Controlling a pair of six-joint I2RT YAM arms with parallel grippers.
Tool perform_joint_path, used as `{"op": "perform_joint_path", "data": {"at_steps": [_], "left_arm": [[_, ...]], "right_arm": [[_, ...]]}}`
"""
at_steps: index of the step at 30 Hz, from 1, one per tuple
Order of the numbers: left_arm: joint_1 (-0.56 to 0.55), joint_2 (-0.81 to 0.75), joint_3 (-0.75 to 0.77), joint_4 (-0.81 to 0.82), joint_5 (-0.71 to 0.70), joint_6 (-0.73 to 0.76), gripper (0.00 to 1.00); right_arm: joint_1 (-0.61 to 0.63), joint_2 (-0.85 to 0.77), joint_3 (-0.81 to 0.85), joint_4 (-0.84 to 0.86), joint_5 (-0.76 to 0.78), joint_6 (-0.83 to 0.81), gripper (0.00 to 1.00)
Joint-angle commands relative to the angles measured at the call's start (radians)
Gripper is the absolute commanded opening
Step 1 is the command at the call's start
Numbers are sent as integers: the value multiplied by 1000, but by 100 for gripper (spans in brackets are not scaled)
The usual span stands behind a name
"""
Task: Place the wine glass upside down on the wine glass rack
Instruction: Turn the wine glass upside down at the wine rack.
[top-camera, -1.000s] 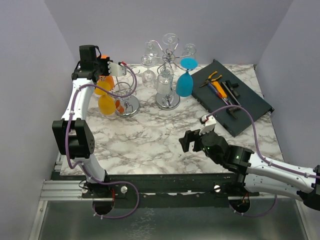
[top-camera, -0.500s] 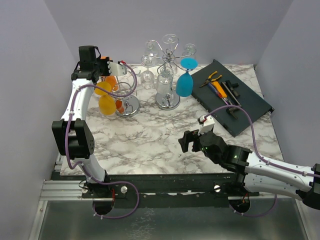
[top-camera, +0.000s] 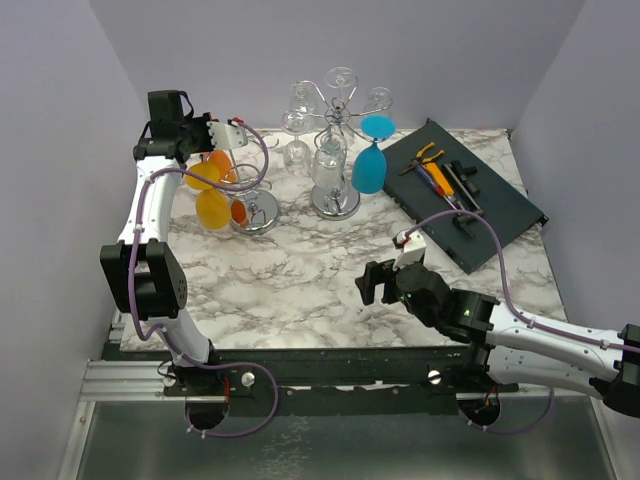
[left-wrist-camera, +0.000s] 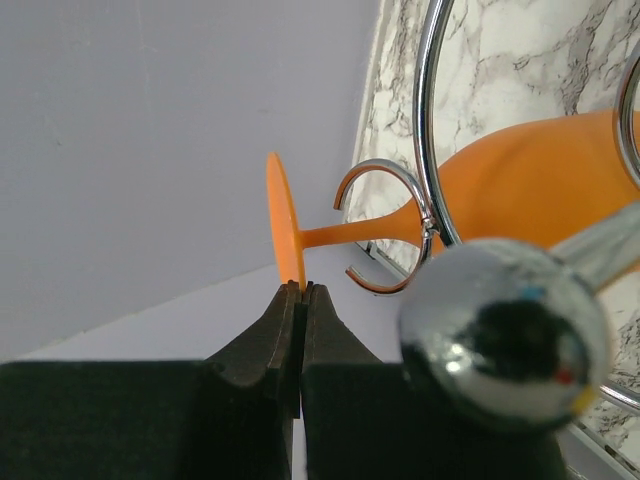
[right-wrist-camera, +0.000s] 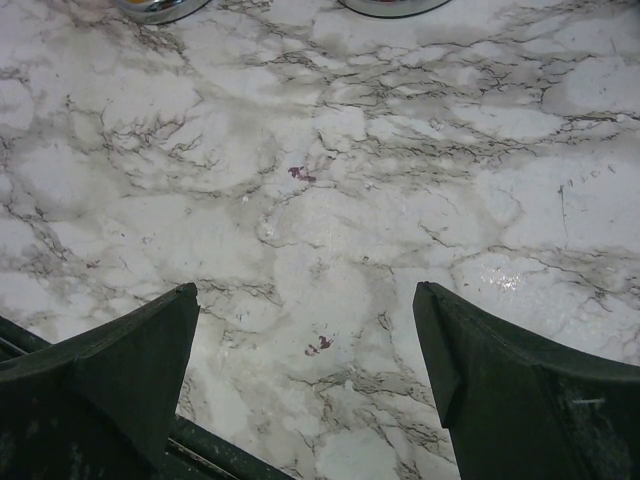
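Observation:
An orange wine glass (left-wrist-camera: 520, 180) hangs upside down. Its stem sits in a chrome ring (left-wrist-camera: 385, 225) of the left wine glass rack (top-camera: 258, 212), and its round foot (left-wrist-camera: 285, 225) shows edge-on. My left gripper (left-wrist-camera: 300, 290) is shut, pinching the lower rim of that foot at its very tips. From above, this gripper (top-camera: 215, 140) is at the back left beside the rack, where other orange and yellow glasses (top-camera: 212, 208) hang. My right gripper (right-wrist-camera: 305, 300) is open over bare marble, holding nothing, near the table's front (top-camera: 375, 283).
A second chrome rack (top-camera: 335, 200) at the back centre carries a blue glass (top-camera: 368, 168) and clear glasses (top-camera: 297, 122). A dark tray of hand tools (top-camera: 465, 195) lies at the back right. A chrome ball (left-wrist-camera: 505, 330) of the left rack sits close to my left fingers.
My left gripper has turned a little beside the rack, still shut. The right arm has edged slightly left, jaws unchanged.

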Motion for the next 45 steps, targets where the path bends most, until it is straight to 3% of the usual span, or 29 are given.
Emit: {"op": "perform_joint_path", "data": {"at_steps": [1, 21, 25, 32, 39, 45], "left_arm": [[8, -60, -9, -23, 94, -7, 0], [12, -139, -126, -31, 87, 66, 1], [12, -144, -124, -35, 95, 67, 17], [14, -149, -97, -58, 108, 68, 33], [14, -174, -104, -83, 108, 87, 61], [14, -194, -95, -84, 105, 90, 70]], "right_arm": [[5, 10, -4, 22, 24, 9, 96], [5, 17, -18, 18, 37, 17, 96], [6, 20, -22, 18, 39, 20, 96], [5, 21, -19, 16, 41, 20, 96], [6, 13, -17, 10, 46, 19, 96], [5, 15, -13, 11, 46, 16, 96]]}}
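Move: My left fingers are already shut at the rim of the upside-down orange wine glass's foot. The glass's middle is roughly 8 cm below, 4 cm to the right and neither ahead nor back; the rack hook around its stem is 3 cm below, 4 cm right and 1 cm back. The rack's ball knob is about level, 6 cm back and 6 cm right; the yellow glass hangs about 10 cm back, 2 cm right and 9 cm down. From my idle right hand, the orange glass is some 31 cm ahead, 35 cm left and 5 cm higher. With the rim of the foot still pinched, my left hand lifts slightly, draws back nearly 3 cm towards me and dips to settle the orange glass in its hook. Then I open the fingers well apart, let go of the foot and ease back another 1.5 cm or so, rising about 2.5 cm as I come clear. ##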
